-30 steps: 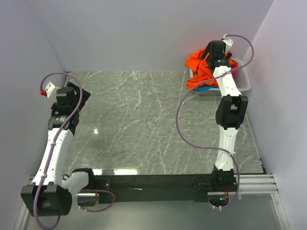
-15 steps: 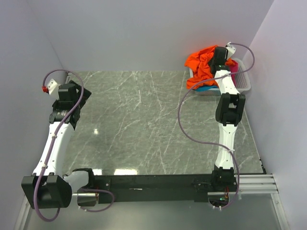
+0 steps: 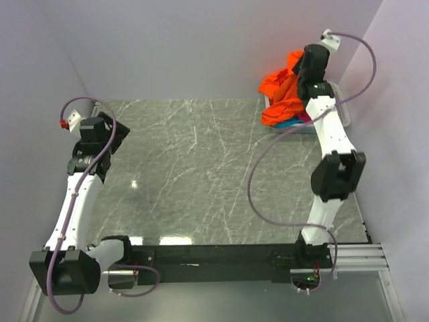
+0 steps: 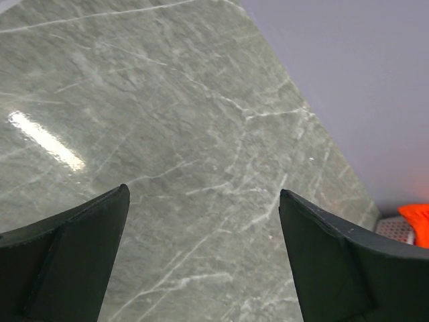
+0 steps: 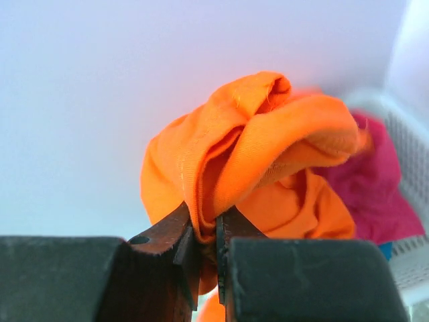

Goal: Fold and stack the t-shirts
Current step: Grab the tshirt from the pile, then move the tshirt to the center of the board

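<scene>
A bright orange t-shirt (image 3: 280,87) hangs bunched at the back right, lifted above the white basket (image 3: 343,113). My right gripper (image 3: 301,75) is shut on a fold of it; in the right wrist view the orange cloth (image 5: 261,154) is pinched between the jaws (image 5: 206,231). A magenta shirt (image 5: 382,201) lies in the basket, and a teal one (image 3: 289,124) shows under the orange. My left gripper (image 4: 201,221) is open and empty over bare table at the far left (image 3: 107,137). No pale pink shirt shows.
The marble table (image 3: 201,174) spreads between the arms. Grey walls close in at the back and both sides. The basket stands in the back right corner; its edge and a bit of orange show in the left wrist view (image 4: 415,225).
My right gripper has risen and pulled the orange shirt up out of the basket. My left arm has shifted slightly toward the left.
</scene>
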Controlling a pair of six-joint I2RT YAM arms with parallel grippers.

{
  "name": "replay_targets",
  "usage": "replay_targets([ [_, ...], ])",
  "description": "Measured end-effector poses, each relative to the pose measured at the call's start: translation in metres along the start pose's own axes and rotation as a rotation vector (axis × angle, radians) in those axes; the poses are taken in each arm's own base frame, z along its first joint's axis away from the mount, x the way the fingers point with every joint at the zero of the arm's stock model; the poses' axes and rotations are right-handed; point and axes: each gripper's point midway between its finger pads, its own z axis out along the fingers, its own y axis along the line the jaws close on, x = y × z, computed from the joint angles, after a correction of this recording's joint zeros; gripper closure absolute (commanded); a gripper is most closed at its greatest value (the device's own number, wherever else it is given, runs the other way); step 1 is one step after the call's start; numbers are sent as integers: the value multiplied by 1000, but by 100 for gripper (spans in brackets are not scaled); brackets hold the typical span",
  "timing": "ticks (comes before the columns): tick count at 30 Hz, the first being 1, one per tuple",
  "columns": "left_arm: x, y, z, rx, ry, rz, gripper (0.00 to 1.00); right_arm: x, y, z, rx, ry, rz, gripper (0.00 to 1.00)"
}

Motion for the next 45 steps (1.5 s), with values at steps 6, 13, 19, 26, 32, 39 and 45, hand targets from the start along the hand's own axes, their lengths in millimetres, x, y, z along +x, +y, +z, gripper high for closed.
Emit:
replay_targets([
  [6,-6,-17,-23,100,5,-37,0,-108,105,-151,-298,-202,-20,100],
  [13,-14,-25,-59,184,-8,-76,1,-150,189,-313,-749,-266,15,100],
  [19,-11,-13,-80,167,2,-89,1,-156,197,-367,-945,-221,116,100],
  [26,-1,2,-83,125,27,-92,1,-10,140,-334,-775,68,166,96],
  [32,49,30,-52,33,170,-59,1,193,9,-258,-274,455,58,32],
  [39,136,76,-20,-108,452,-16,1,256,-78,-239,58,636,20,14],
  [45,184,72,-32,-109,580,83,0,269,-51,-265,-57,690,-62,14],
])
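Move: The right gripper already pinches the orange t-shirt, which still hangs over the basket. Its landing place, the open front-middle of the table, lies about 40 cm back, 34 cm left and 31 cm below that hand. The basket is some 26 cm below, 2 cm ahead and 5 cm right; the blue shirt is about 8 cm back, 6 cm left and 25 cm below. From the left hand, the landing place is roughly 14 cm back, 36 cm right and 23 cm below. Keep the right gripper shut on the orange t-shirt and swing it up, back and left, nearly 30 cm each way, away from the basket, tipping the fingers up and turning counter-clockwise; then whip it down about 50 cm, fingers tipping downward, veering right and opening late in the drop. Meanwhile draw the left gripper, still open, slightly up and back, then down and right towards the landing place. ##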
